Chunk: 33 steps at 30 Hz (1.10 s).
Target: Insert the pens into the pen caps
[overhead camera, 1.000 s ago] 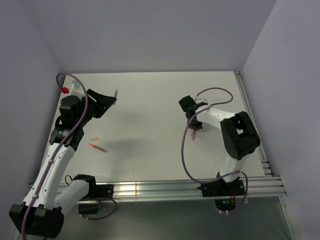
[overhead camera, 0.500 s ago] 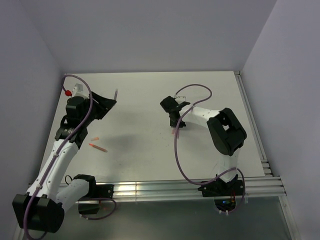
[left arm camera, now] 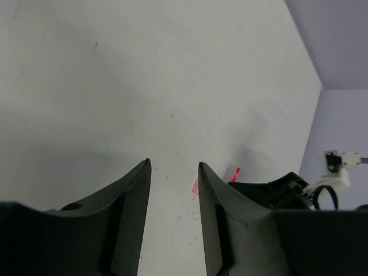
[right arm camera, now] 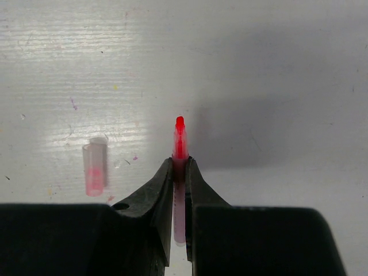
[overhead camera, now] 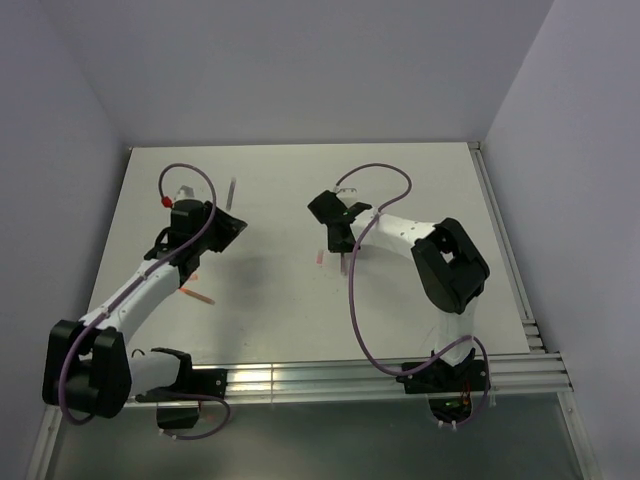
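Observation:
My right gripper point(right arm camera: 179, 163) is shut on a red-orange pen point(right arm camera: 180, 141), whose red tip sticks out past the fingertips just above the table. A pale pinkish pen cap point(right arm camera: 94, 168) lies on the table a little to the left of that tip, apart from it; from above, the cap point(overhead camera: 319, 257) is next to the right gripper point(overhead camera: 337, 238). My left gripper point(left arm camera: 173, 167) is open with only bare table between its fingers, facing the cap point(left arm camera: 195, 186) and the pen's tip point(left arm camera: 235, 174). Another red-orange pen point(overhead camera: 197, 297) lies at the near left.
A thin greyish stick point(overhead camera: 232, 188) lies at the back left; I cannot tell whether it is a pen or a cap. Purple cables point(overhead camera: 352, 290) loop off both arms. Walls close in the table on three sides, and a metal rail point(overhead camera: 300, 378) runs along the near edge.
My right gripper has carried the pen leftward, and the pink cap has shifted left too. My left arm has come down toward the table, its jaws slightly narrower.

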Each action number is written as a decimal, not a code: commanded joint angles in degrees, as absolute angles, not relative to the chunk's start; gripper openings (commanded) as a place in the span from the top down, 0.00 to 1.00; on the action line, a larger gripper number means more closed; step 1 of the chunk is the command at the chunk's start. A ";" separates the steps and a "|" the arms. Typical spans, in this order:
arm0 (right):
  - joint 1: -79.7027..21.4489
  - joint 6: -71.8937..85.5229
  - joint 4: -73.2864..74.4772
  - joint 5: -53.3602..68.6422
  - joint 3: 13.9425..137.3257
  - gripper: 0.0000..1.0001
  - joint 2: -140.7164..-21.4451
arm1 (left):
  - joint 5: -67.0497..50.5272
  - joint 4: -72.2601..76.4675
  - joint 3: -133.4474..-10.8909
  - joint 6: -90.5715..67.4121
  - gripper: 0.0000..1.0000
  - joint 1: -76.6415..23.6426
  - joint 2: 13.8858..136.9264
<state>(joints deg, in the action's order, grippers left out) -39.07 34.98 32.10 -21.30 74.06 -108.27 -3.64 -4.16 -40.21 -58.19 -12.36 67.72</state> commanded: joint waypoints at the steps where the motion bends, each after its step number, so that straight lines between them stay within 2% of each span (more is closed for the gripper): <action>1: -39.55 34.10 30.76 -21.71 76.38 1.00 -107.23 | 1.56 -0.35 -42.62 -59.76 0.57 -15.81 73.02; 2: -39.64 34.01 30.67 -21.53 76.29 1.00 -106.62 | 2.19 1.48 -43.67 -59.94 0.62 -17.21 74.78; 12: -41.31 33.49 30.67 -21.80 71.99 1.00 -98.00 | 10.28 2.64 -51.85 -59.77 0.80 -23.81 95.08; 19: -41.40 33.40 31.29 -22.41 70.05 1.00 -92.29 | 13.53 -1.65 -54.84 -61.08 0.89 -28.64 100.19; 23: -41.40 33.40 31.64 -22.76 69.52 1.00 -90.53 | 16.87 -5.53 -55.20 -63.54 1.00 -30.49 101.78; 33: -41.40 33.40 31.11 -22.24 68.12 1.00 -88.33 | 17.84 -5.89 -53.35 -66.53 1.00 -30.94 100.99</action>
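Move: The pink cap lies about 18 cm to the left hand's right, roughly 1 cm ahead and 14 cm below. From that hand the orange pen is some 10 cm back and 9 cm left, the orange cap 5 cm back and 11 cm left, both 14 cm down. The right hand already grips the red pen; the pink cap is about 6 cm to its left, level with it and 2 cm lower. Left hand sinks about 13 cm, rightward towards the pink cap, closing; right raises the gripped pen some 9 cm. ##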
